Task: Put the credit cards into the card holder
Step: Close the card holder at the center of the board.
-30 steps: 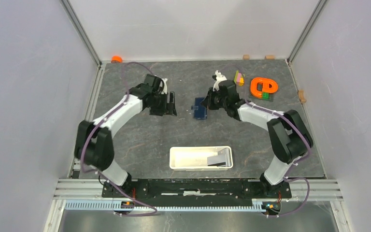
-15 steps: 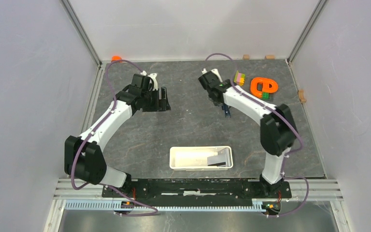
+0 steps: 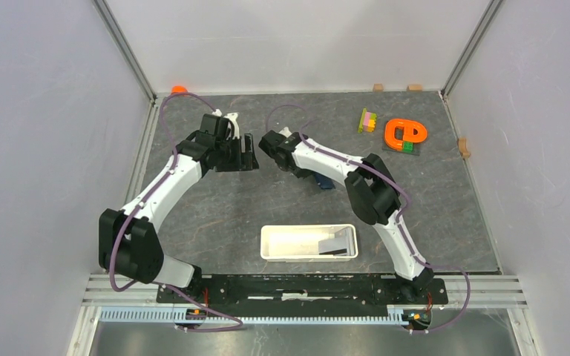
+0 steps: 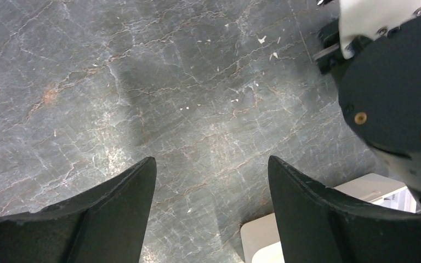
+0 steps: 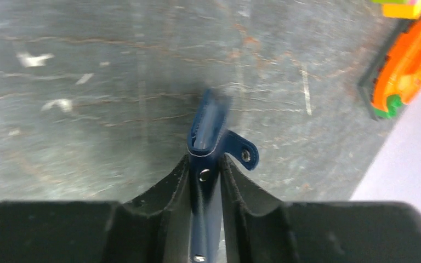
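Note:
The card holder (image 5: 205,137), a dark navy wallet with a snap tab, stands on edge between the jaws of my right gripper (image 5: 204,164), which is shut on it above the table. In the top view it shows as a blue patch (image 3: 325,182) under the right gripper (image 3: 313,176), slightly right of the table's middle. A grey credit card (image 3: 335,245) leans inside the long white tray (image 3: 308,256), beside a whitish card (image 3: 300,240). My left gripper (image 4: 211,161) is open over bare table with nothing between its fingers, and in the top view it (image 3: 249,153) faces the right wrist closely.
An orange ring-shaped toy (image 3: 404,134) and a stack of coloured blocks (image 3: 368,119) lie at the back right. An orange cap (image 3: 179,90) sits at the back left corner. Small wooden blocks (image 3: 463,147) sit at the back edge and the right edge. The tray's corner (image 4: 263,241) shows below the left fingers.
My right arm has come down a little and swung well to the left, with the card holder still near the table's middle. The left arm has drawn back slightly and then held still.

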Tool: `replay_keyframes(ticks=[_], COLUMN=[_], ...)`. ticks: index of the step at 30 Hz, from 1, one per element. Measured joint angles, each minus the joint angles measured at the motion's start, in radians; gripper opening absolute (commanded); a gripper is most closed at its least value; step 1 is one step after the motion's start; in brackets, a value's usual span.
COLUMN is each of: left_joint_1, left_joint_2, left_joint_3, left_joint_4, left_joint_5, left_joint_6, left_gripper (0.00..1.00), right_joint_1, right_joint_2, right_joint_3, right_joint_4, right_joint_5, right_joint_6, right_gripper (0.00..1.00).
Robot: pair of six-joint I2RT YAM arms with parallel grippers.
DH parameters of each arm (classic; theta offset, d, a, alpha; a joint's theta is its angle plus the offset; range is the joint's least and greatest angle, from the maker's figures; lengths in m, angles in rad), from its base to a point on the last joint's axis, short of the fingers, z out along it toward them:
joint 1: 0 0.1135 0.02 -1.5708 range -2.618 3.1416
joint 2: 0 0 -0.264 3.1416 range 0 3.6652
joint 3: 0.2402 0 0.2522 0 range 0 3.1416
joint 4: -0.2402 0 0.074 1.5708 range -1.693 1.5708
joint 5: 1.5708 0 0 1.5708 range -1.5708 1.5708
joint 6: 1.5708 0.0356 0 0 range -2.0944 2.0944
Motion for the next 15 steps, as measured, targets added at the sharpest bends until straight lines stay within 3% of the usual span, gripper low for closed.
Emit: replay_keyframes(ticks=[2,5,11,15], left_joint_1=[0.007,0.014,0.023,0.024], left_joint_2=[0.000,-0.003,-0.017,-0.025], left_joint_3=[-0.003,-0.005,-0.008,-0.013], left_joint_4=[-0.001,-0.001,0.004,0.019], left_joint_5=[-0.003,-0.018,-0.043,-0.041], left_joint_6=[0.000,0.000,0.000,-0.004], left_gripper=[0.81,0.81,0.81,0.79], right_joint_1=[0.011,0.019,0.013,0.001], right_joint_2=[0.000,0.000,-0.023,-0.142], right_joint_3=[0.004,0.004,-0.002,-0.069], right_joint_4=[0.016,0.025,0.064,0.111], right_joint_5=[-0.047,-0.107,-0.203,-0.281], right_joint_6=[0.014,0.029,0.027,0.007], right_gripper=[0.52,0.63,0.68,0.67])
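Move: The card holder stands on edge between my right fingertips, its middle about 2 cm below the hand point and 1 cm to the right, with the board some 5 cm down. From that hand the tray lies roughly 21 cm back and 2 cm left; the toy bricks are about 20 cm ahead and 16 cm right. From my left hand the holder is about 5 cm ahead, 18 cm right and 12 cm lower. I let the card holder go from my right fingers, spreading them to about two-thirds open while the hand slips some 4 to 5 cm left and dips about 1 cm towards the board. Then I lift about 3 cm clear of the holder, rolling the wrist around 20 degrees so the fingers point more nearly straight down. ##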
